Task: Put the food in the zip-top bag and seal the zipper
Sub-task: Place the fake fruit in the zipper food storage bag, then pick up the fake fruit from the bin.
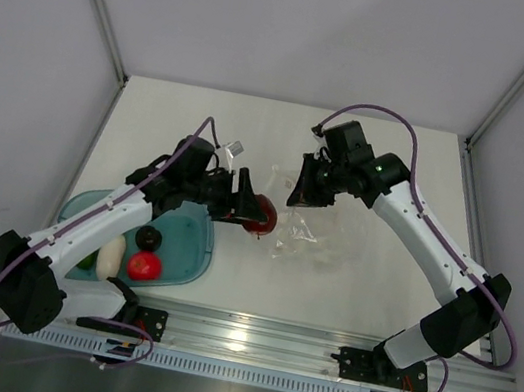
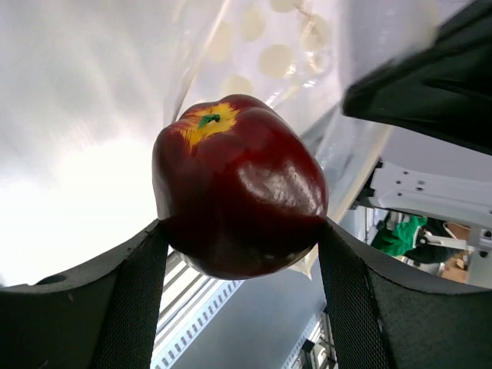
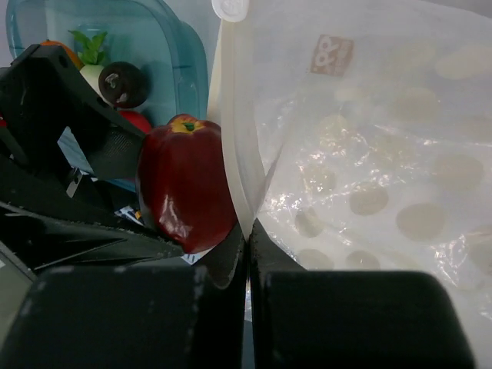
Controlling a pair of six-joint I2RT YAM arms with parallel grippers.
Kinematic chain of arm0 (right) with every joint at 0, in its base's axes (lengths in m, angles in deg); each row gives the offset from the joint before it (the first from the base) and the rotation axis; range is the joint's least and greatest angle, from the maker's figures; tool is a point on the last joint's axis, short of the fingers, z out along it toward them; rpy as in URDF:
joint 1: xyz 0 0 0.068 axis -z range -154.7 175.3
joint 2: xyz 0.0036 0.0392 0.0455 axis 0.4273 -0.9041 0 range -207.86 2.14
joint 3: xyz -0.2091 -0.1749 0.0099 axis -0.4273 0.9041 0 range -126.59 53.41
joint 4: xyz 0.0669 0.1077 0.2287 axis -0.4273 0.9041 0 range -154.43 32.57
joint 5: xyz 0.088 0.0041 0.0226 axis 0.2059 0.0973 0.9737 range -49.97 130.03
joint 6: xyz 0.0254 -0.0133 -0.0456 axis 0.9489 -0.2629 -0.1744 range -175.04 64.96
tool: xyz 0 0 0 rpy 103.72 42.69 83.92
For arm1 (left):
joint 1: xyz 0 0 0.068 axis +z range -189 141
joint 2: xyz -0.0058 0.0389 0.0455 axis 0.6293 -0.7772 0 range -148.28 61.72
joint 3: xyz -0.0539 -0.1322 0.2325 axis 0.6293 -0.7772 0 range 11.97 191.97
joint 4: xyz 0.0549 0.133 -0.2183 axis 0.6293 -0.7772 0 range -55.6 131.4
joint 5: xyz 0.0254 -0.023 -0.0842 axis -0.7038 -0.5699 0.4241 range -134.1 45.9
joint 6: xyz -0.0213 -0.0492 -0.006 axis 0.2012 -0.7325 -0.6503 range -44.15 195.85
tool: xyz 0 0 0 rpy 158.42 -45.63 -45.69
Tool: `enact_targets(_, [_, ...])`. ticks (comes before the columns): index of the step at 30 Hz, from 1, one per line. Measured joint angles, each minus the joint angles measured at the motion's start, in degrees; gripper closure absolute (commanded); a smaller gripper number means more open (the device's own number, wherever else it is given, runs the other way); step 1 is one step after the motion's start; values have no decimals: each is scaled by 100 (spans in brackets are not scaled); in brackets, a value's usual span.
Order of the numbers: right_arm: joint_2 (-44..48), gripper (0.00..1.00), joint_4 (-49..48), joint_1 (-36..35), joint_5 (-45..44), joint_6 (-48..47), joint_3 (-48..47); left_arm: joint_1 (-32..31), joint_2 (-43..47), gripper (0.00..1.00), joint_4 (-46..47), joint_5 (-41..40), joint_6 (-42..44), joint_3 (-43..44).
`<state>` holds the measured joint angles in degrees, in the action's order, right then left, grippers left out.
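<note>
My left gripper [image 1: 257, 213] is shut on a dark red toy apple [image 1: 261, 217] and holds it right at the mouth of the zip-top bag [image 1: 320, 239], a clear crinkly pouch lying mid-table. In the left wrist view the apple [image 2: 238, 188] sits between both pads, with the bag [image 2: 269, 54] beyond it. My right gripper [image 1: 302, 189] is shut on the bag's zipper strip [image 3: 234, 115] and lifts that edge. In the right wrist view the apple [image 3: 188, 181] is just left of the strip. A red fruit [image 1: 143, 265], a maroon piece [image 1: 148, 237] and a white oblong piece [image 1: 110, 256] lie in the tray.
The teal translucent tray [image 1: 188, 239] stands at the front left, under my left arm; it also shows in the right wrist view [image 3: 154, 38]. A metal rail [image 1: 297, 342] runs along the table's near edge. White walls close in the back and sides.
</note>
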<state>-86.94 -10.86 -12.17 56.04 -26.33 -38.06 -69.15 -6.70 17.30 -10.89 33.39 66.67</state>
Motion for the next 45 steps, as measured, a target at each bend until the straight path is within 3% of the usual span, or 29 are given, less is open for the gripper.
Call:
enact_targets(3, [0,100,-39,4,96,-2,48,-79,-140,56,-439,-208,90,212])
enact_targets(11, [0,100,-96,11,216,-4,70,-306,-205,43,-748,-365,304,778])
enact_targets(12, [0,100,-103,17,238,-4,70,-317,-223,35,-785,-365,321,826])
enact_targets(14, [0,100,-120,24,269,-4,70,-341,-293,1,-887,-387,389,949])
enact_targets(25, [0,100,-125,173,396,-7,70,-387,-195,0,-1362,-1222,494,1134])
enact_targets(33, [0,100,-122,216,396,-31,87,-304,614,0,-2006,-2929,323,1141])
enact_targets(38, [0,100,-120,254,404,-52,199,529,671,0,-2691,-3462,-42,1051])
enact_targets(45, [4,100,-120,356,452,-149,289,1650,667,0,-3379,-3759,-562,-90])
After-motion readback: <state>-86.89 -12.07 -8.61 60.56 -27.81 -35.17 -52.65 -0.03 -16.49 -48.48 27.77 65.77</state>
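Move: At the mouth of the zipper bag, the left hand already holds the fake apple; the middle of the opening lies roughly 3 cm ahead and 5 cm to its right, about level. The right fingertips pinching the bag's rim stand some 4 cm ahead, 8 cm right and 2 cm higher. The teal tray's middle is about 28 cm left, 2 cm back and 18 cm below. From the right hand the opening lies about 3 cm left, 1 cm back and 2 cm below. Easing up a couple of centimetres at the bag's mouth, the left hand opens its fingers wide and lets go of the apple, then swings empty some 20 cm left to over the tray, rising slightly before sinking about 10 cm at the end while the wrist turns some 40 degrees counter-clockwise and rolls. The right fingers stay shut on the rim, holding almost still. ##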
